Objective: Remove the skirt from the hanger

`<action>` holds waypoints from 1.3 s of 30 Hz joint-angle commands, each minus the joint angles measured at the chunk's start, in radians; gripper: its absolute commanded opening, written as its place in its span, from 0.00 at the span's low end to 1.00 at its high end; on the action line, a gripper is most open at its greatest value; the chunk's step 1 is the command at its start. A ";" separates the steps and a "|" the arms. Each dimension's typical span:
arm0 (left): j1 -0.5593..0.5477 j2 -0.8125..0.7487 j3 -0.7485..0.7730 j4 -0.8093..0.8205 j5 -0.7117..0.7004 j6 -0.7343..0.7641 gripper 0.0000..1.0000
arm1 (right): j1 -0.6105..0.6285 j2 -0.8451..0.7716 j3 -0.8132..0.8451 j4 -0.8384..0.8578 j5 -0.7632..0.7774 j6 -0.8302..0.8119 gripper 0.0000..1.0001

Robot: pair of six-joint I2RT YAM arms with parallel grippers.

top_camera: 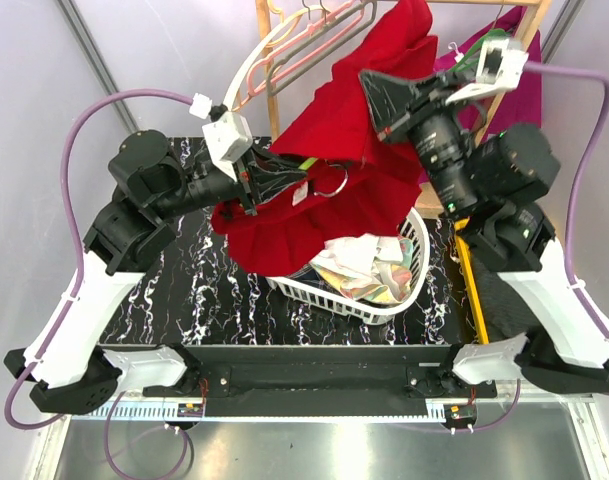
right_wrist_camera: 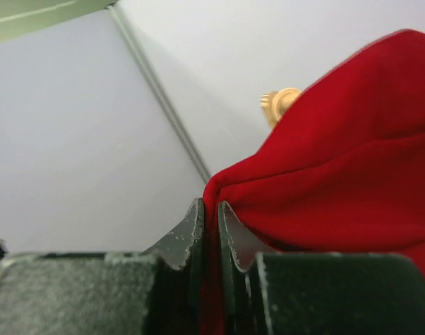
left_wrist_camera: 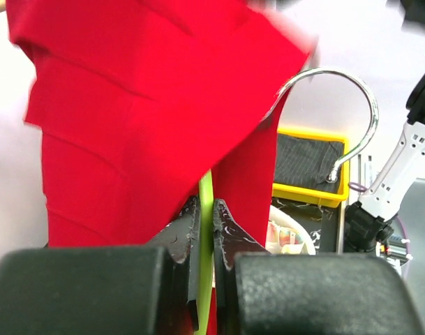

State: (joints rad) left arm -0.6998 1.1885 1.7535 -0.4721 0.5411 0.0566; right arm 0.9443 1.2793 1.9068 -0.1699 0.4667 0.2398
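The red skirt point(top_camera: 354, 150) hangs in a bunch over the middle of the table, its lower part draped above the basket. My left gripper point(top_camera: 289, 178) is shut on the hanger's thin green bar point(left_wrist_camera: 206, 195), which runs up between the fingers into the red skirt point(left_wrist_camera: 128, 125). The hanger's metal hook point(left_wrist_camera: 352, 91) curls free in front of the cloth. My right gripper point(top_camera: 369, 85) is higher up, at the skirt's upper part. In the right wrist view this gripper point(right_wrist_camera: 211, 209) is shut on a fold of the skirt point(right_wrist_camera: 352, 181).
A white laundry basket point(top_camera: 384, 310) with light clothes stands under the skirt. Behind is a wooden rack point(top_camera: 269, 60) with pale hangers point(top_camera: 314, 30) and a magenta garment point(top_camera: 529, 90). A yellow bin point(left_wrist_camera: 310, 164) sits at the table's right side.
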 commanded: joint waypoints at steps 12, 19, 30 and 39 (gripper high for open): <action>-0.004 -0.027 -0.103 0.086 -0.064 0.074 0.00 | -0.004 -0.018 0.199 -0.005 -0.260 0.012 0.19; -0.004 -0.020 -0.069 0.089 -0.061 0.071 0.00 | -0.004 -0.185 -0.157 -0.025 -0.068 0.018 0.38; -0.004 0.178 0.209 0.067 -0.112 0.078 0.00 | 0.458 -0.200 -0.610 0.175 -0.236 -0.337 1.00; -0.010 0.278 0.327 0.029 -0.138 0.068 0.00 | 0.743 0.037 -0.643 0.509 0.345 -1.161 1.00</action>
State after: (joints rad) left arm -0.7052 1.4956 2.0262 -0.5781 0.4316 0.1009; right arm 1.6855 1.3212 1.2934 0.0441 0.5484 -0.4973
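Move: Back, left and below the right hand hangs the red skirt's near-left hem: about 11 cm back, 22 cm left and 25 cm down. The hanger hook is some 9 cm back and 8 cm left of that hand, about 9 cm lower. The basket lies far below, roughly 6 cm ahead and 2 cm left. From the left hand, already gripping the green hanger, the hem is about 5 cm back, 4 cm left and 15 cm down. Drawing up and back from the skirt part between its fingers, the right hand rises about 7 cm, then lets go, opens wide and sweeps down, left and back towards the near-left hem, wrist swinging until the fingers point left. The left hand keeps the hanger pinched, dips about 8 cm, climbs most of the way back and pushes forward and somewhat right. ##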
